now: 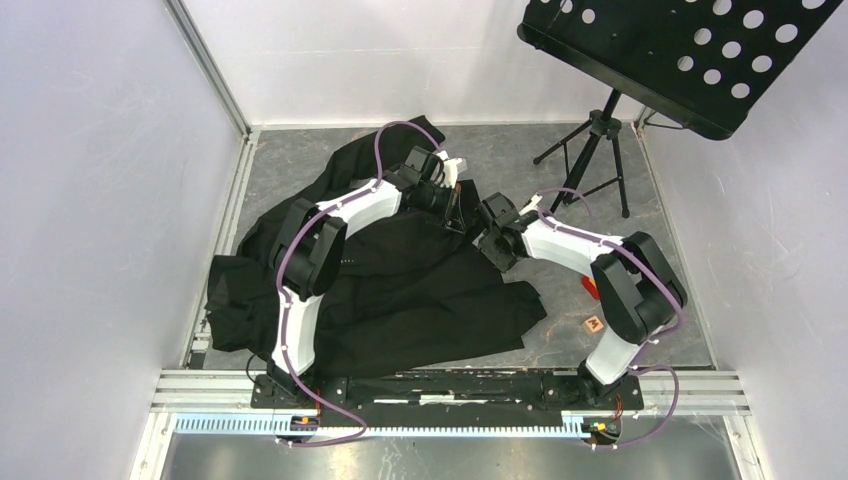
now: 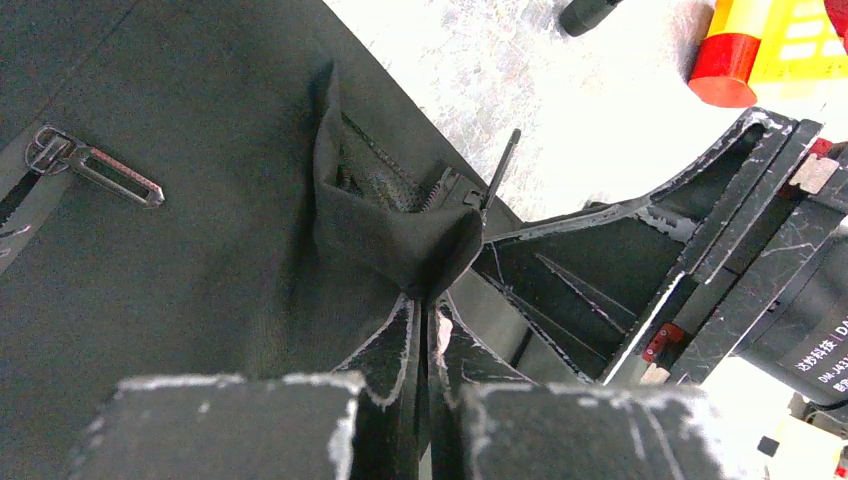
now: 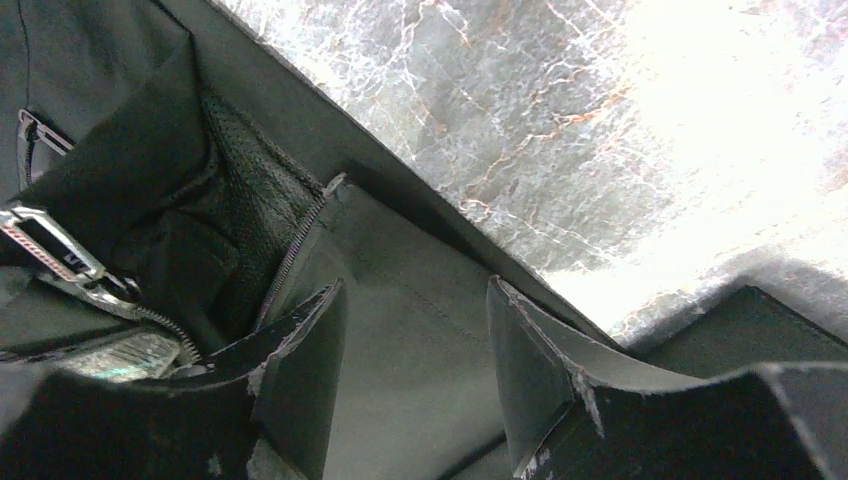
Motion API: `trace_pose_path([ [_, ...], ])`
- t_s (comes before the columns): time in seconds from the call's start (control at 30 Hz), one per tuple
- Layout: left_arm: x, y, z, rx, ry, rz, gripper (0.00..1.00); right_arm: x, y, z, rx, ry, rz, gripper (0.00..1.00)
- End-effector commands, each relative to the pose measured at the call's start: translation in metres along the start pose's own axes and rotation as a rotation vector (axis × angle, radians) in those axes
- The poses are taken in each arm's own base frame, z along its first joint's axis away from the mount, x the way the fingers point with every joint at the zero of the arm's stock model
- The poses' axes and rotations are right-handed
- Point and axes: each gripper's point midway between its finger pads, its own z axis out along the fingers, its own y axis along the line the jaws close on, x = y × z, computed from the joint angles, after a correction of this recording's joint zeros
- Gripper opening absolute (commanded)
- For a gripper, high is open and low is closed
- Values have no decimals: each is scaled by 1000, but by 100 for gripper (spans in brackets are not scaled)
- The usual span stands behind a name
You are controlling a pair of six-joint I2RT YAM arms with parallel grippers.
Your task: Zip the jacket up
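Note:
The black jacket (image 1: 420, 290) lies crumpled on the grey floor, partly under both arms. My left gripper (image 1: 458, 205) is shut on a pinched fold of the jacket's front edge (image 2: 432, 305), which rises from the tips as a peak. Zipper teeth (image 2: 432, 195) and a thin slider tab (image 2: 502, 165) show just beyond that fold. My right gripper (image 1: 487, 240) stands open close beside it. Its fingers straddle a flat strip of jacket fabric (image 3: 412, 320) without pinching it. A line of zipper teeth (image 3: 300, 250) runs just left of its left finger (image 3: 300, 370).
A perforated black music stand (image 1: 690, 50) on a tripod (image 1: 590, 150) stands at the back right. A red and yellow block (image 2: 760, 50) and a small wooden block (image 1: 593, 324) lie right of the jacket. A pocket zipper pull (image 2: 100, 172) shows. White walls close in three sides.

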Motion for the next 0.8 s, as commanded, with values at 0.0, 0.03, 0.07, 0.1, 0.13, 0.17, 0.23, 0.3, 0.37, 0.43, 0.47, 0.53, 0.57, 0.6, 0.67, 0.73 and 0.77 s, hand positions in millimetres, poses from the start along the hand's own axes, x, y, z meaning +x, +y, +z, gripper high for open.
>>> trace_pose_path([
  [0.0, -22, -12, -19, -10, -68, 27, 2, -14, 13, -1, 15, -60, 50, 60],
  [0.03, -22, -12, -19, -12, -69, 29, 2, -14, 14, 0, 18, -63, 51, 60],
  [0.07, -22, -11, -18, -14, -67, 29, 2, -15, 15, 1, 23, -63, 52, 61],
  [0.1, -22, -11, -19, -16, -67, 32, 2, -14, 16, 3, 28, -58, 51, 61],
  [0.13, -22, -10, -19, -20, -67, 33, 2, -12, 17, 5, 39, -51, 47, 61],
  [0.17, -22, -9, -19, -24, -66, 34, 2, -12, 17, 7, 55, -47, 44, 62],
  [0.23, -21, -7, -19, -34, -60, 38, 2, -11, 18, 11, 75, -39, 42, 62],
  [0.3, -20, -6, -19, -42, -56, 46, 2, -10, 23, 13, 79, -37, 32, 61],
  [0.37, -21, -4, -20, -52, -58, 53, 2, -11, 22, 17, 99, -44, 28, 60],
  [0.43, -21, -3, -20, -59, -56, 58, 2, -14, 19, 20, 119, -62, 24, 58],
  [0.47, -21, -2, -21, -62, -57, 61, 2, -14, 19, 20, 122, -63, 23, 54],
  [0.53, -22, -2, -21, -62, -58, 64, 2, -12, 17, 23, 121, -56, 21, 48],
  [0.57, -21, -1, -20, -64, -56, 63, 2, -11, 15, 24, 117, -56, 19, 46],
  [0.6, -21, -1, -20, -64, -56, 62, 2, -10, 13, 25, 113, -58, 18, 44],
  [0.67, -20, 1, -19, -66, -52, 59, 2, -10, 9, 28, 101, -68, 10, 37],
  [0.73, -19, 1, -18, -65, -49, 59, 2, -11, 9, 29, 77, -76, -2, 28],
  [0.77, -19, 1, -18, -65, -49, 60, 2, -12, 10, 30, 61, -82, -15, 23],
])
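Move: The lower zipper end at the jacket hem lies about 4 cm ahead of the right hand, neither left nor right, some 2 cm below it. The zipper slider hangs about 7 cm ahead and 6 cm to the left, roughly 3 cm higher; the sleeve cuff is some 9 cm back and 7 cm to the right. From the left hand, which already pinches the cloth flap by the slider, that zipper end is about 8 cm right, 2 cm back and 6 cm below. Reaching forward about 2.5 cm and sinking a little over 1 cm, the right hand brings its open fingers towards the zipper end, then slows and closes them to about half their gap over the cloth just short of it, fingertips coming onto the panel. The left hand keeps its pinch on the flap, easing about 1 cm down and to its left. ##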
